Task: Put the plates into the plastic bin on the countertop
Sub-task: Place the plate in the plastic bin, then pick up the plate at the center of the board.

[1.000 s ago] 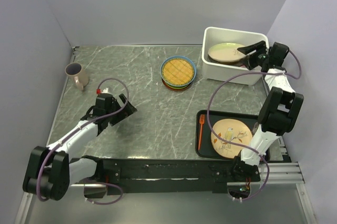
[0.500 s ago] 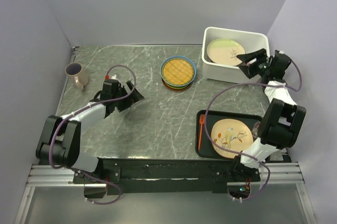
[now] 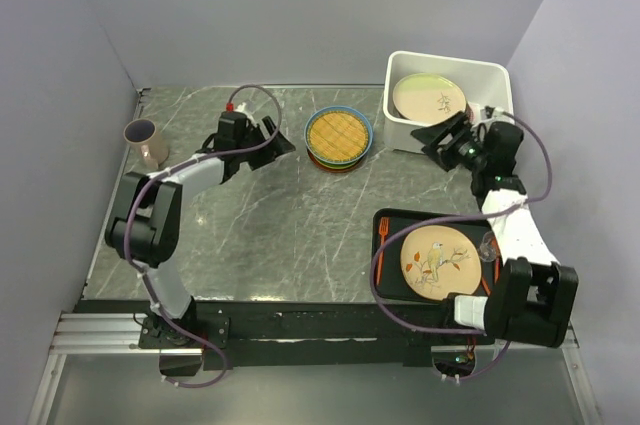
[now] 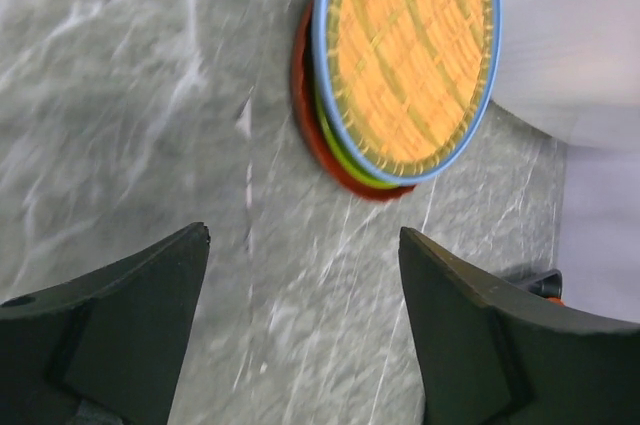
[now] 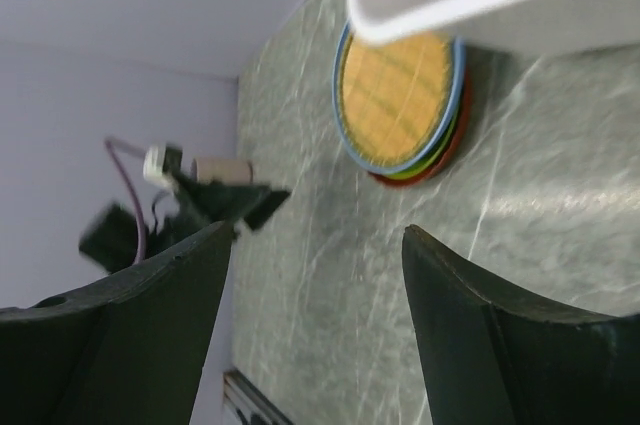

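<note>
A stack of plates (image 3: 339, 138) sits mid-countertop: a yellow lattice plate with a blue rim on top, yellow-green and red-orange rims under it. In the left wrist view the stack (image 4: 410, 55) lies just ahead of my open, empty left gripper (image 4: 303, 235), which in the top view (image 3: 285, 137) is a short way left of it. The white plastic bin (image 3: 400, 130) stands at the back right with a pale plate (image 3: 430, 97) inside. My right gripper (image 3: 432, 145) hovers open and empty at the bin's front wall, facing the stack (image 5: 400, 95).
A black tray (image 3: 500, 220) at the near right holds a cream bird plate (image 3: 437, 260) and an orange fork (image 3: 381, 248). A beige cup (image 3: 146, 140) stands at the far left. Grey walls enclose the marble countertop (image 3: 280, 225).
My left arm has swung from the near left up and right, close to the plate stack. My right gripper has drawn back out of the bin to its front wall; the pale plate stays inside.
</note>
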Available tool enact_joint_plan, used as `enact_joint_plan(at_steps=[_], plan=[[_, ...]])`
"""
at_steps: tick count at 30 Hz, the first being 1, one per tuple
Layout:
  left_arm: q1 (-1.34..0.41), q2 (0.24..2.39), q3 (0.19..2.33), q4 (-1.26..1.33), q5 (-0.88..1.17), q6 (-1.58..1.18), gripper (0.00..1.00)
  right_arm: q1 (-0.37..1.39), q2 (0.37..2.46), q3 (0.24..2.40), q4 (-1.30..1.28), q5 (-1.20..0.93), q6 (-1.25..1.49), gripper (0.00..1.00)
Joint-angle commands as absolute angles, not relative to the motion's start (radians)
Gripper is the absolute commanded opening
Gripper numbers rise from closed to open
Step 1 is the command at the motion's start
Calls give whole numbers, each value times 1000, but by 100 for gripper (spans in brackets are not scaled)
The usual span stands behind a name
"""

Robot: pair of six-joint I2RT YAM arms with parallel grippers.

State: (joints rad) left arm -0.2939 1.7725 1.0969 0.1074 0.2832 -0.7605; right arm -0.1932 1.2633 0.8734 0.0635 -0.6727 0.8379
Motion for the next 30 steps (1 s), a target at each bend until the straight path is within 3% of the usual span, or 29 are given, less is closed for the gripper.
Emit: enact_joint_plan(at_steps=[1,9,18,20,21,25,30], plan=[[-319,1862,1239,135,307,-741,79,-91,1195,802,43,-624,784,77],[-351,2077,1451,132,307,-746,63,-5,1140,658,83,-606,792,77],[-393,2259,1687,62,258,-736,58,64,1155,617,100,-607,779,76],[-399,2311,1750,9,227,-741,50,71,1167,609,107,-614,781,76],[-399,2324,1759,2,226,-742,37,74,1170,607,106,-615,779,76],[-399,2310,1708,-9,210,-756,2,81,1186,600,107,-617,769,76],[-397,2211,1502,77,189,-776,1,97,1213,601,107,-618,758,77]])
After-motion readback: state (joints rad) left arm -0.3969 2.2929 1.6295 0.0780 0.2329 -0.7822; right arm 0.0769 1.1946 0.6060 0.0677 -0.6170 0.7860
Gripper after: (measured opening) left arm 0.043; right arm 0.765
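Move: Some 11 cm ahead of the left hand, 17 cm to its right and about 7 cm below lies the middle of the blue-rimmed woven plate, on top of a small stack. The plastic bin stands about 30 cm to the right of this plate and 6 cm farther out, its middle roughly 4 cm below the left hand. From the right hand, the plate is about 12 cm ahead, 25 cm to the left and 19 cm down. Reaching about 10 cm forward and nearly as far right while sinking some 6 cm, the left hand comes to the near-left edge of the top plate and shuts its fingers in a pinch on the rim, then eases back a centimetre. The empty right hand, still open, withdraws from the bin: back, left and down, each by 7 to 9 cm, turning a little counter-clockwise. ##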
